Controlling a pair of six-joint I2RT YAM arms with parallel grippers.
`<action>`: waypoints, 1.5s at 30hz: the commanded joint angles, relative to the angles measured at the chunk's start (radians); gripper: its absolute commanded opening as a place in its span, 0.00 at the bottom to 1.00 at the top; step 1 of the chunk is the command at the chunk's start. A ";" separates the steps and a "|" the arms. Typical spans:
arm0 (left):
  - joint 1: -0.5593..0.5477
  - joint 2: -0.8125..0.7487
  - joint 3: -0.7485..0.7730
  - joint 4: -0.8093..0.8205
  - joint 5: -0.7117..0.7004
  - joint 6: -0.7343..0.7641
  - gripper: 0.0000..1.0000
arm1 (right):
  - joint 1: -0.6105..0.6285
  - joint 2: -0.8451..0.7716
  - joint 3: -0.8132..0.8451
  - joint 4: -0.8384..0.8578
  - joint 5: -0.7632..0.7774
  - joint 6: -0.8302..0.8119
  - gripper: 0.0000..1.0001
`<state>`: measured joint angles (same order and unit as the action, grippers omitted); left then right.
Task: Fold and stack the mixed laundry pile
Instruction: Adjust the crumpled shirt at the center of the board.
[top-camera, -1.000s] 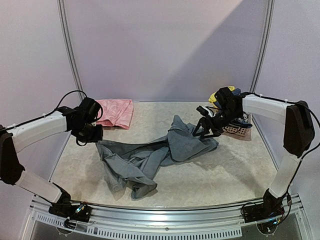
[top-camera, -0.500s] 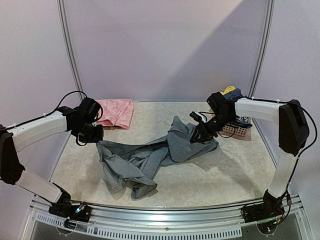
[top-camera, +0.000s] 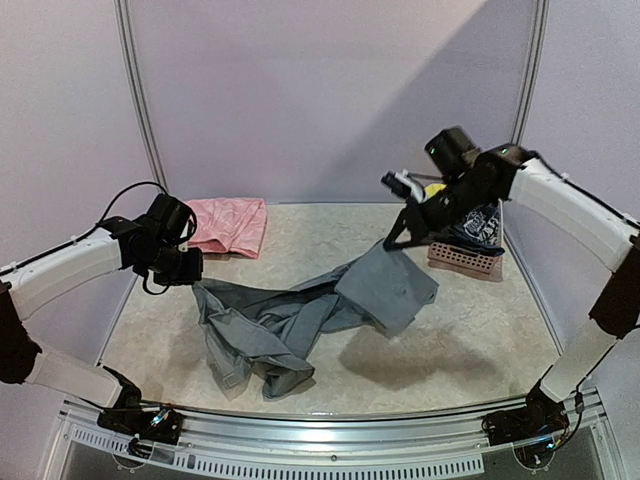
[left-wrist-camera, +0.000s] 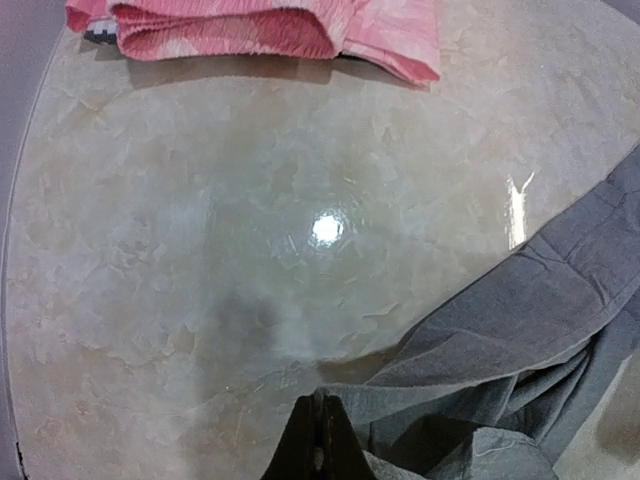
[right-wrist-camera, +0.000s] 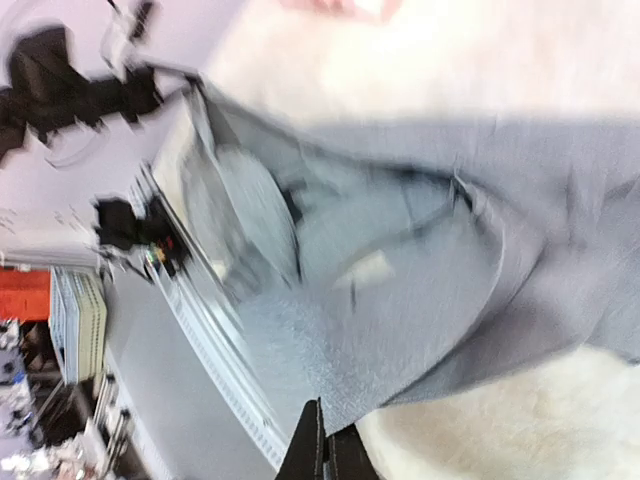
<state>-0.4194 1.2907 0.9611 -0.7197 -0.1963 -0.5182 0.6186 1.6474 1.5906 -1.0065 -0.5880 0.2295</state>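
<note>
The grey shirt (top-camera: 290, 320) lies crumpled across the middle of the table. My left gripper (top-camera: 190, 275) is shut on its left edge, low over the table; the left wrist view shows the closed fingertips (left-wrist-camera: 322, 440) pinching the grey cloth (left-wrist-camera: 520, 330). My right gripper (top-camera: 392, 243) is shut on the shirt's right corner and holds it above the table, so the cloth hangs down from it. In the blurred right wrist view the shirt (right-wrist-camera: 430, 290) spreads out from the shut gripper (right-wrist-camera: 325, 445). A navy top (top-camera: 478, 225) and a yellow piece (top-camera: 433, 190) sit at the far right.
A folded pink garment (top-camera: 232, 222) lies at the back left, also at the top of the left wrist view (left-wrist-camera: 270, 25). The pink slatted basket (top-camera: 465, 260) lies on the right behind the raised arm. Flat walls close in the back and sides.
The right gripper has shut on the shirt's right corner and risen, lifting that part off the table. The left gripper has stayed shut and almost in place.
</note>
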 joint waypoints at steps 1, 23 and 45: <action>0.013 -0.067 0.003 0.034 0.021 0.038 0.00 | -0.024 -0.074 0.252 -0.127 0.136 0.086 0.00; 0.012 -0.215 0.042 0.004 0.138 0.089 0.00 | -0.084 -0.161 0.138 -0.151 0.055 0.325 0.00; 0.013 0.036 -0.045 0.037 0.147 -0.014 0.00 | -0.033 0.352 0.051 0.039 0.033 0.261 0.52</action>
<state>-0.4183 1.3174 0.8955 -0.6914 -0.0528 -0.5137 0.5770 2.0666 1.6596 -0.9428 -0.5560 0.5621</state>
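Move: The crumpled shirt hangs between the two closed grippers. Its right end goes to a spot on the board about 6 cm ahead of the right hand, 1 cm left and 17 cm below. The shirt's middle is some 18 cm left of that hand and 3 cm back; the basket stands 23 cm ahead and 18 cm right. From the left hand, the shirt's middle lies about 24 cm right and 7 cm back, the pink cloth 28 cm ahead and 6 cm right, both roughly 7 cm lower. The shirt, still pinched at both ends, is swung up and brought down onto the board. The right hand lifts about 18 cm, then sinks over 30 cm, finishing forward of its start, its wrist turning clockwise as its fingers open about halfway in the cloth. The left hand rises 13 cm and drops to slightly below its start, keeping its grip. ##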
